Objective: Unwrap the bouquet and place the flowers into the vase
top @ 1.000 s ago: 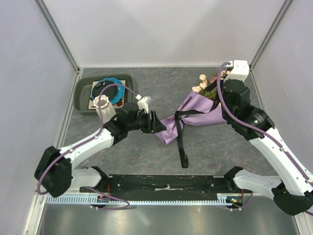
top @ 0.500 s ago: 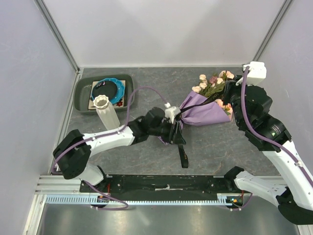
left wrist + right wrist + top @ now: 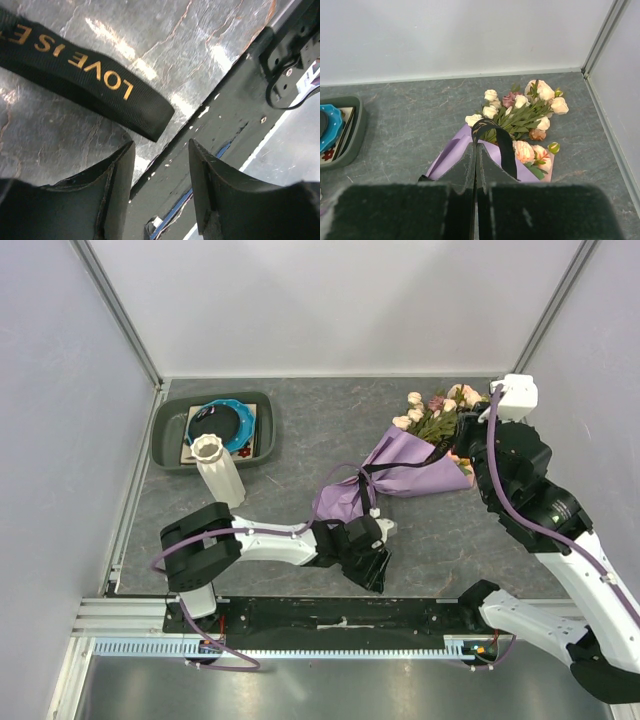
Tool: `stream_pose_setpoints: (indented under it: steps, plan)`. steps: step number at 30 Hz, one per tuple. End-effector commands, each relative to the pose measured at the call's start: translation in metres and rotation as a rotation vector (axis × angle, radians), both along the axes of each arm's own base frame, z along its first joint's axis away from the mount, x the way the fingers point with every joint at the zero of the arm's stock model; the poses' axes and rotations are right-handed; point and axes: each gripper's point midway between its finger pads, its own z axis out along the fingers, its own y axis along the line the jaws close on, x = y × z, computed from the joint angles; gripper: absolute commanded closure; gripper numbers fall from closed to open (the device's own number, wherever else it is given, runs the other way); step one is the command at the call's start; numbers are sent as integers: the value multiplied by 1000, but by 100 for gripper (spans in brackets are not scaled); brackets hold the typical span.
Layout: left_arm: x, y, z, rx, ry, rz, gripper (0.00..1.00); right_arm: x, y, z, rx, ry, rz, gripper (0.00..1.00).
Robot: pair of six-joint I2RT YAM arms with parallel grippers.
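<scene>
The bouquet (image 3: 405,462) lies at the right of the table in lilac paper (image 3: 451,156), with the peach, cream and mauve flowers (image 3: 435,412) (image 3: 520,112) pointing to the far right corner. A black ribbon (image 3: 398,467) (image 3: 506,145) runs up off the paper in a loop. My right gripper (image 3: 445,450) (image 3: 476,145) is shut on that loop above the bouquet. The ribbon's free end (image 3: 75,70), with gold lettering, lies flat on the table. My left gripper (image 3: 372,568) (image 3: 161,150) hovers open just past that end, nothing between its fingers. The white ribbed vase (image 3: 220,472) stands upright at the left.
A dark grey tray (image 3: 165,435) (image 3: 355,130) holding a blue ring (image 3: 225,420) sits behind the vase at the far left. The black base rail (image 3: 340,615) (image 3: 220,150) runs along the near edge right under my left gripper. Grey walls enclose the table.
My left arm has swung from beside the bouquet's stem end down along the ribbon tail to the table's near edge. My right gripper has stayed nearly in place with the ribbon.
</scene>
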Motion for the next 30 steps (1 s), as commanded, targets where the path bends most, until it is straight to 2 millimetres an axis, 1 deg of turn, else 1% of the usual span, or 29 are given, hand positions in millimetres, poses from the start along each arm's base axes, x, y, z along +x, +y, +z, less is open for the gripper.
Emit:
stream_pose_setpoints:
  steps: [1,5,6,7,11,12,14,15,16,17,18,19,20,22,23,24,25,26,27,28,29,30]
  plan:
    - [19,-18,7,-7,-61,50,45,-8,-5,9,32,-38,3,100]
    - [27,-22,6,10,-96,49,44,-10,-6,10,33,-41,3,100]
    - [29,-26,5,19,-100,52,45,-10,-6,11,35,-42,4,100]
    - [30,-26,4,32,-98,53,46,-10,-6,12,35,-43,4,100]
    - [31,-29,5,37,-103,55,56,-12,-7,16,36,-52,6,100]
    - [32,-29,5,39,-106,57,67,-12,-7,16,34,-52,8,100]
    - [35,-29,11,34,-127,56,84,-12,-8,15,30,-50,7,100]
    - [41,-26,13,42,-157,71,98,-13,-9,16,29,-52,5,100]
    - [47,-25,26,30,-193,86,98,-13,-10,15,27,-50,1,100]
    - [50,-20,35,52,-219,82,98,-14,-10,12,21,-41,-1,100]
    - [68,-14,47,72,-307,135,98,-14,-12,10,16,-36,-4,100]
    - [78,-10,61,76,-356,155,98,-17,-14,9,16,-37,-7,100]
    - [89,-4,91,67,-422,165,98,-17,-16,2,2,-20,-16,100]
    - [125,16,124,95,-547,250,98,-22,-20,-1,5,-19,-24,100]
    - [140,22,160,51,-595,302,98,-24,-22,-6,-3,-7,-25,100]
    - [153,35,173,62,-622,339,98,-27,-23,-6,10,-11,-22,100]
    - [178,53,189,58,-639,412,98,-29,-23,-7,13,-10,-18,100]
    - [190,63,218,14,-670,455,98,-31,-22,-11,12,-2,-1,100]
    - [202,74,231,-2,-684,497,98,-36,-23,-8,27,-15,10,100]
    - [225,96,243,-3,-702,566,98,-38,-21,-9,34,-16,25,100]
    - [234,101,264,-45,-716,592,98,-40,-19,-14,32,-10,42,100]
    - [242,107,279,-79,-731,613,98,-44,-12,-13,45,-18,100,100]
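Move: The ribbon's free end lies just off the left fingers, about 3 cm ahead, 2 cm to the right and 2 cm below. From that hand the ribbon's knot on the purple wrap is some 24 cm ahead and 2 cm left. The right hand, high up and still holding the ribbon's other end, has the free end roughly 17 cm back, 16 cm left and 39 cm below it. Left hand eases 3 cm forward-right, pinches the ribbon's free end, then sweeps up and forward about 20 cm. ##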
